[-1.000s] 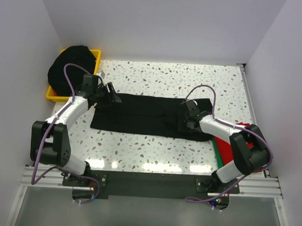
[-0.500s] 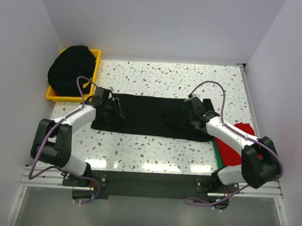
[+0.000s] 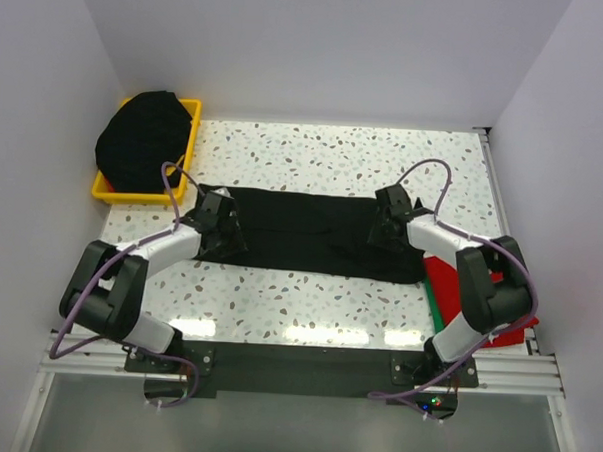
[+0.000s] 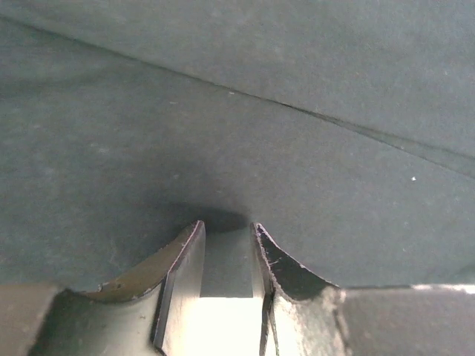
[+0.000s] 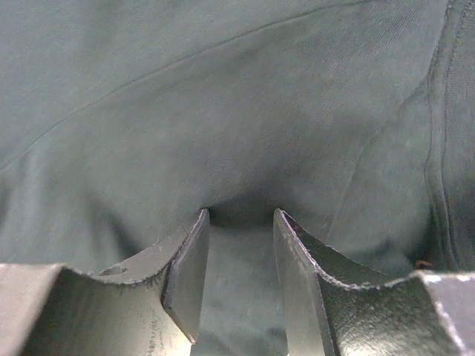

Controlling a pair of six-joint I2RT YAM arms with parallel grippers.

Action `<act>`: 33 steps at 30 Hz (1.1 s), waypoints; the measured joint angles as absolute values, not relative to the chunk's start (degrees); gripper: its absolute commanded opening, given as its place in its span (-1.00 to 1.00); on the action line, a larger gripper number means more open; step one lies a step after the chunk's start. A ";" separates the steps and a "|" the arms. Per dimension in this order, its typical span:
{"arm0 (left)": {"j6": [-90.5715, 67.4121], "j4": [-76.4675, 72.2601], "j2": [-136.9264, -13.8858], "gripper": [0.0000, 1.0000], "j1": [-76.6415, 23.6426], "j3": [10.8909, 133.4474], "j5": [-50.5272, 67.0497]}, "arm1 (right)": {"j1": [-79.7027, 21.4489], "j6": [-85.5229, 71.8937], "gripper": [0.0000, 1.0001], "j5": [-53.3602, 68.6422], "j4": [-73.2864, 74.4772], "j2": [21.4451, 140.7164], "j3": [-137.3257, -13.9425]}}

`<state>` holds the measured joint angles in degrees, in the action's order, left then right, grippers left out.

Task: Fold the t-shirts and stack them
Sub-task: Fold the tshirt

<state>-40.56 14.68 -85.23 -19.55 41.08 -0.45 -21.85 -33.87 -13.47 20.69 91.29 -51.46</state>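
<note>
One black t-shirt (image 3: 301, 231) lies flat as a long band across the table. My left gripper (image 3: 221, 229) presses down on its left end. In the left wrist view the left gripper (image 4: 226, 226) has its jaws a narrow gap apart, with flat cloth (image 4: 260, 111) and its edge between them. My right gripper (image 3: 388, 224) rests on the shirt's right part. In the right wrist view the right gripper (image 5: 241, 213) is open, tips on smooth cloth (image 5: 223, 89). A red t-shirt (image 3: 457, 285) lies at the right, partly under the right arm.
A yellow bin (image 3: 191, 109) at the back left holds a heap of black t-shirts (image 3: 143, 137). A green edge (image 3: 433, 310) shows under the red shirt. White walls close in the left, back and right sides of the speckled table (image 3: 325, 152).
My left gripper has come down from beside the bin onto the shirt's left end and its jaws have narrowed. The right gripper has shifted a little toward the far edge.
</note>
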 measured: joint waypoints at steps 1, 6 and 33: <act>-40.95 14.24 -84.66 -0.29 -19.66 40.47 -1.28 | -21.12 -33.98 -0.14 -13.13 20.34 92.71 -51.77; -41.47 13.10 -82.70 -0.29 -20.69 38.28 -3.29 | -19.90 -34.11 -0.14 -12.56 19.94 98.54 -57.14; -49.06 16.69 -89.06 -0.30 -47.72 45.98 -4.25 | -19.62 -14.24 -0.04 -12.97 35.73 144.09 -126.76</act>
<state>-49.06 16.69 -89.06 -47.72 45.98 -4.25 -19.62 -14.24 -12.97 35.73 144.09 -126.76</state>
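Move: The folded black t-shirt lies crosswise under both hands: its middle is about 16 cm right and 7 cm ahead of the left hand, and some 17 cm left and 3 cm ahead of the right hand, a centimetre or two below them. The yellow basket stands roughly 31 cm ahead and 23 cm left of the left hand; the red t-shirt lies about 13 cm back and 25 cm right of the right hand. With half-open fingertips pressed on the cloth near its two ends, both hands drag the black t-shirt round counter-clockwise. The right leads, sinking slightly, then sweeping some 25 cm forward and a little left; the left, slow at first, pulls its end about 13 cm right and 8 cm back. The right wrist turns some 15 degrees counter-clockwise, the left 20 clockwise. ##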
